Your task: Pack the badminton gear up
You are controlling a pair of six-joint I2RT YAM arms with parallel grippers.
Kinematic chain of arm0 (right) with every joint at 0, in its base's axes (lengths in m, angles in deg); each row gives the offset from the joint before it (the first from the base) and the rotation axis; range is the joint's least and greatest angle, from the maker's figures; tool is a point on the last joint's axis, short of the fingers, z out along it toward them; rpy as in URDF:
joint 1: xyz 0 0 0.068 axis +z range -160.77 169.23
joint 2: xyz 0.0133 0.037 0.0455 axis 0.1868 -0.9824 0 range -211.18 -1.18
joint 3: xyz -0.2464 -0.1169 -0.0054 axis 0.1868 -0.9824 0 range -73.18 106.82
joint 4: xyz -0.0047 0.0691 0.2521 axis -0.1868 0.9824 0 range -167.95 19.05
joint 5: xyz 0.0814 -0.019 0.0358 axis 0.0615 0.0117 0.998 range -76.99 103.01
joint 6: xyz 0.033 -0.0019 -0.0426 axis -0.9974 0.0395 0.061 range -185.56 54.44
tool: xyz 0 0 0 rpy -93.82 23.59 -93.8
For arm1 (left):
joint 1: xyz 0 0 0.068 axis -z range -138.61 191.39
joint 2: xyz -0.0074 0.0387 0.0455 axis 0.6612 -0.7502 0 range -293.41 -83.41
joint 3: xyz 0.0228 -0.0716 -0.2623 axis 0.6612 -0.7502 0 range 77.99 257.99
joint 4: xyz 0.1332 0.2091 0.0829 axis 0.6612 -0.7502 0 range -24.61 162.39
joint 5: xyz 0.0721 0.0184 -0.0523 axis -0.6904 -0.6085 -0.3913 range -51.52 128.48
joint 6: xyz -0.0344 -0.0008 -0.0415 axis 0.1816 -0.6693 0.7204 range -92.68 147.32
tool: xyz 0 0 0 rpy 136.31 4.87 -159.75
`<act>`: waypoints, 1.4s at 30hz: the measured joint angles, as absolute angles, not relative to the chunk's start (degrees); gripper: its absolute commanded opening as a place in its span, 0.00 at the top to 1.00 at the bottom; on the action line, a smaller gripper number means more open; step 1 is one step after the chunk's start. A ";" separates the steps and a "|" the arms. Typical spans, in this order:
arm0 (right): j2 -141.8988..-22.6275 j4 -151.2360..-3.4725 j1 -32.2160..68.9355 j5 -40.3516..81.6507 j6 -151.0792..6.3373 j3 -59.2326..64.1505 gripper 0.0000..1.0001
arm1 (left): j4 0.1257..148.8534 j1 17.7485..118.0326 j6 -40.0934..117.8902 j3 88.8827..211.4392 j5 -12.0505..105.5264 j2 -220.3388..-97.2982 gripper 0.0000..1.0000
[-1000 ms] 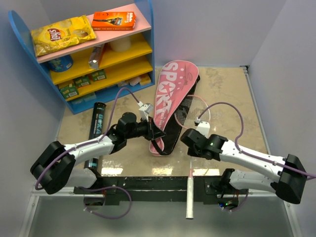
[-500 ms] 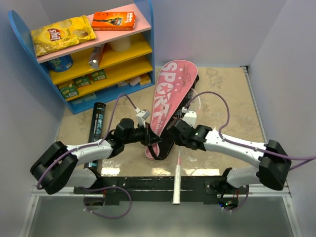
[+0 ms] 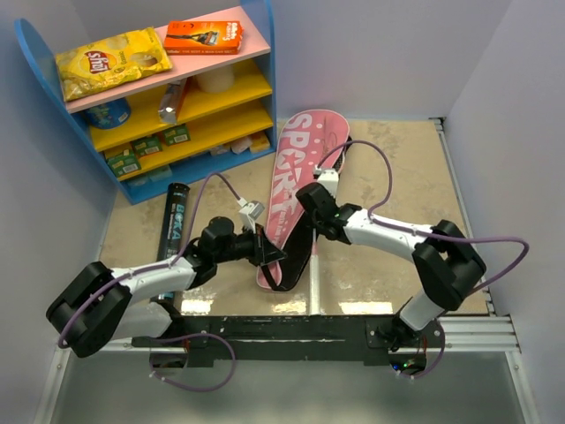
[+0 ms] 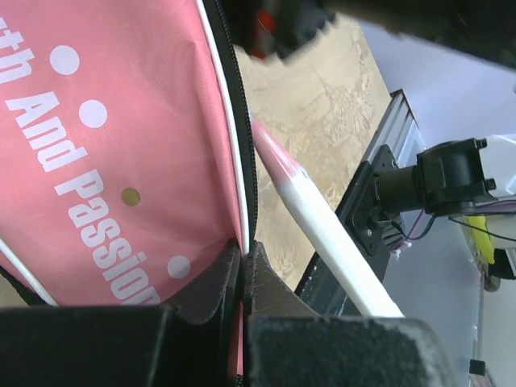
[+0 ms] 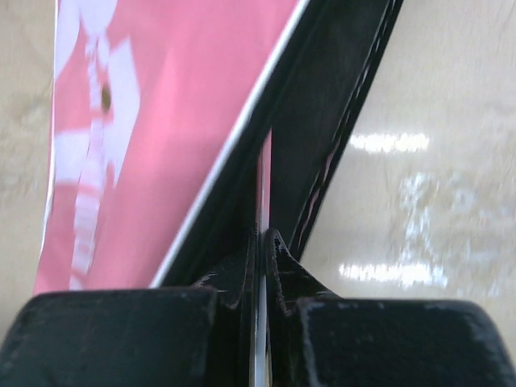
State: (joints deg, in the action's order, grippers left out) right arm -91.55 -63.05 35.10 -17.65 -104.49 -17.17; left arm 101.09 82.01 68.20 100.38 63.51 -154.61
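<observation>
The pink "SPORT" racket cover (image 3: 298,168) lies on the table with its black underside open along the right. My left gripper (image 3: 271,253) is shut on the cover's black zip edge (image 4: 243,266) near its narrow end. My right gripper (image 3: 311,212) is shut on the racket's thin shaft (image 5: 264,185) at the cover's opening. The racket head is mostly hidden inside the cover. The white handle with its pink end (image 4: 322,234) sticks out toward the front rail. The long black tube (image 3: 174,225) lies at the left. No shuttlecocks show.
A blue shelf unit (image 3: 40,62) stands at the back left, with a yellow chip bag (image 3: 110,60) and an orange box (image 3: 203,37) on its top shelf. The black front rail (image 3: 265,327) runs along the near edge. Walls close in the sides.
My right gripper has moved back and left with the racket, so the head went into the cover and the handle left the front rail. My left gripper kept its hold on the cover's edge.
</observation>
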 measured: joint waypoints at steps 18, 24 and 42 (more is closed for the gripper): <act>-108.03 -86.20 27.47 -14.87 -95.27 -13.60 0.95 | 101.51 83.11 68.70 97.83 62.90 -154.06 1.00; -106.06 -84.98 27.30 -13.01 -94.51 -13.25 0.53 | 102.36 83.35 68.73 97.78 63.51 -154.74 1.00; -80.88 -69.57 34.42 -4.51 -100.52 -30.52 0.40 | 103.61 83.94 68.68 97.78 66.33 -157.56 1.00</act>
State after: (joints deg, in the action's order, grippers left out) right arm -80.88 -69.57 34.42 -4.51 -100.52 -30.52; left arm 103.61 83.94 68.68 97.78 66.33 -157.56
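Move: The right hand already grips the racket near the top of its white grip, the head in under the pink cover; the sport bag's middle lies about 13 cm ahead, 3 cm left and 7 below. The white grip's middle trails some 12 cm behind that hand, and the bag's near end is 12 cm back and 10 left. From the left hand, the bag's middle is about 21 cm ahead and 7 right, and the white grip 6 back, 9 right. Still pinching the racket, the right fingers push it about 9 cm forward into the bag while sinking some 4 cm, then open and let go. The right hand lifts a little and draws back roughly 14 cm above the white grip, turning slightly counter-clockwise. The left fingers keep the bag's edge pinched and ease it a couple of centimetres back and down. ##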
